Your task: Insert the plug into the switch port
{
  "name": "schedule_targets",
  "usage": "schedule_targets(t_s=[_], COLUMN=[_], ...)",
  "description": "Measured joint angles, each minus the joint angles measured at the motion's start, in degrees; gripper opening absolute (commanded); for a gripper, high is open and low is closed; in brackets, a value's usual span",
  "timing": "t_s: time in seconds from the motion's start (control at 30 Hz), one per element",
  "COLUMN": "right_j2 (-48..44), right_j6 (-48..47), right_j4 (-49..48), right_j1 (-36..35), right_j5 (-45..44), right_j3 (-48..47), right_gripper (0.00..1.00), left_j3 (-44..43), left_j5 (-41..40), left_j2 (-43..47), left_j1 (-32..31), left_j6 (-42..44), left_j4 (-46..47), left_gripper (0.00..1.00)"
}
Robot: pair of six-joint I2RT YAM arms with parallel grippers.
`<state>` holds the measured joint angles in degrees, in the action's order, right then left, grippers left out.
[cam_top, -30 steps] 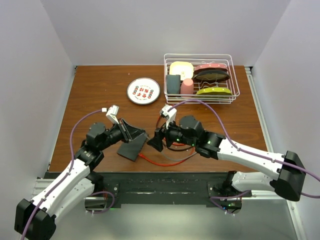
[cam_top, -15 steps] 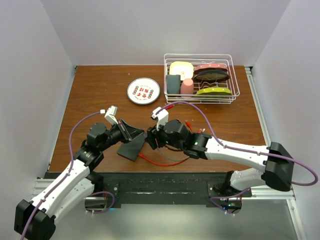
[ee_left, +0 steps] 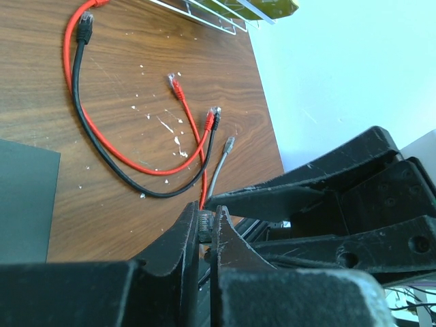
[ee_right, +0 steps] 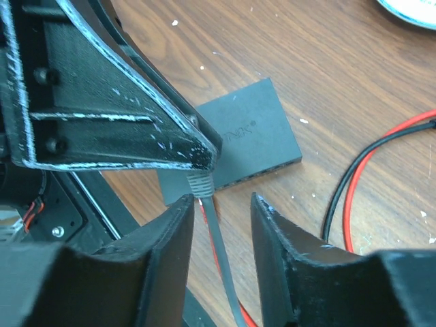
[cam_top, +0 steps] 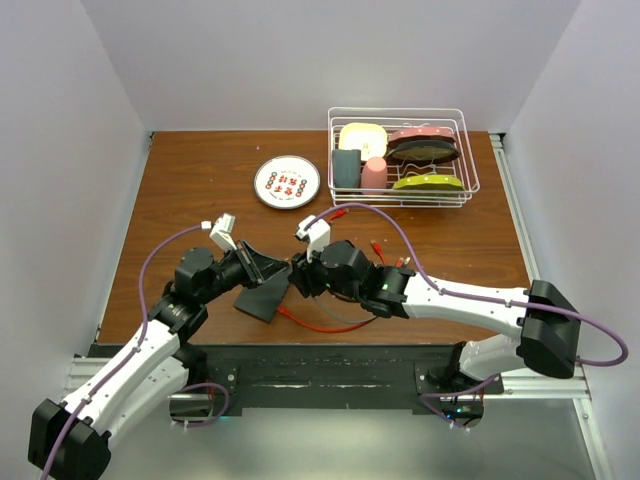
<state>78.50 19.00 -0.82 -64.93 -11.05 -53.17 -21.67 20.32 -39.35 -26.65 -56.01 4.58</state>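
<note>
The switch (cam_top: pixel 262 297), a flat dark-grey box, lies on the table below both grippers; the right wrist view shows it (ee_right: pixel 252 139) with its socket edge facing near-right. My left gripper (cam_top: pixel 285 270) is shut on the grey plug (ee_left: pixel 204 221), which pokes out between its tips. In the right wrist view the plug (ee_right: pixel 201 182) hangs from the left gripper's fingers (ee_right: pixel 136 116), with its grey cable (ee_right: pixel 221 245) trailing down. My right gripper (ee_right: pixel 221 201) is open, with a jaw on each side of the cable just below the plug, not touching it.
A red cable (ee_left: pixel 122 158), a black cable (ee_left: pixel 102 146) and the grey cable's other end (ee_left: pixel 229 144) lie on the wood to the right of the switch. A white plate (cam_top: pixel 287 181) and a wire dish rack (cam_top: pixel 403 155) stand at the back.
My right arm has moved left towards the left gripper, and its open jaws now straddle the grey cable under the plug. The left gripper has hardly moved.
</note>
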Motion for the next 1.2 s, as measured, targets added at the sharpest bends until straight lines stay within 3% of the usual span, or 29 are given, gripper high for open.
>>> schedule_targets(t_s=[0.27,0.33,0.5,0.53,0.63,0.67,0.77,0.87,1.0,1.2], right_j2=[0.7,1.0,1.0,1.0,1.0,1.0,0.8,-0.2,-2.1,-3.6], right_j6=[0.0,0.0,-0.2,-0.2,-0.2,-0.2,-0.3,-0.4,-1.0,-3.3], right_j4=[-0.5,-0.6,-0.1,-0.2,-0.2,-0.2,-0.1,0.0,0.3,0.7], right_j1=[-0.7,-0.7,-1.0,-1.0,-1.0,-1.0,-1.0,-1.0,-1.0,-1.0], right_j5=[0.1,0.2,0.1,0.0,0.0,0.1,-0.3,-0.5,-0.5,0.5], right_j3=[-0.8,-0.9,-0.9,-0.9,-0.9,-0.9,-0.8,-0.5,0.5,2.3], right_gripper=[0.15,0.0,0.0,0.0,0.0,0.0,0.0,0.0,0.0,0.0], left_j3=[0.0,0.1,0.7,0.7,0.8,0.8,0.8,0.5,-2.4,-5.4], left_j5=[-0.2,-0.5,-0.7,-0.7,-0.7,-0.9,-0.9,-1.4,-3.9,-6.4], left_j2=[0.7,0.8,1.0,1.0,1.2,1.2,1.5,1.6,1.8,3.5], left_j1=[0.0,0.0,0.0,0.0,0.0,0.0,0.0,0.0,0.0,0.0], left_j6=[0.0,0.0,-0.3,-0.4,-0.4,-0.3,0.3,1.4,3.1,5.7], left_j4=[0.0,-0.2,0.0,0.0,0.0,0.0,-0.1,-1.4,-6.1,-8.0], left_gripper=[0.0,0.0,0.02,0.06,0.31,0.48,0.71,0.87,0.99,1.0])
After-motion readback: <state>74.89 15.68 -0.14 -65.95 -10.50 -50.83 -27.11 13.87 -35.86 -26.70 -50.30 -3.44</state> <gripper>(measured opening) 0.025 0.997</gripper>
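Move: My left hand holds the grey plug between its fingertips. For my right hand, half open around the trailing cable, the plug is just beyond the fingertips, about 1 cm ahead and 2 cm to the left, at the same height. The switch lies below, some 4 cm ahead and 7 cm left of my right hand, 15 cm down; the red plug sits at its near edge, about 3 cm back and 3 cm left of that hand. I ease my right hand barely 1 cm left and shut its fingers on the cable end of the grey plug's boot while my left hand keeps still with its hold. Then I open my left fingers wide and lift that hand clear, about 3 cm up and to the left, while my right hand, still pinching, draws some 2 cm to the right and slightly back. ##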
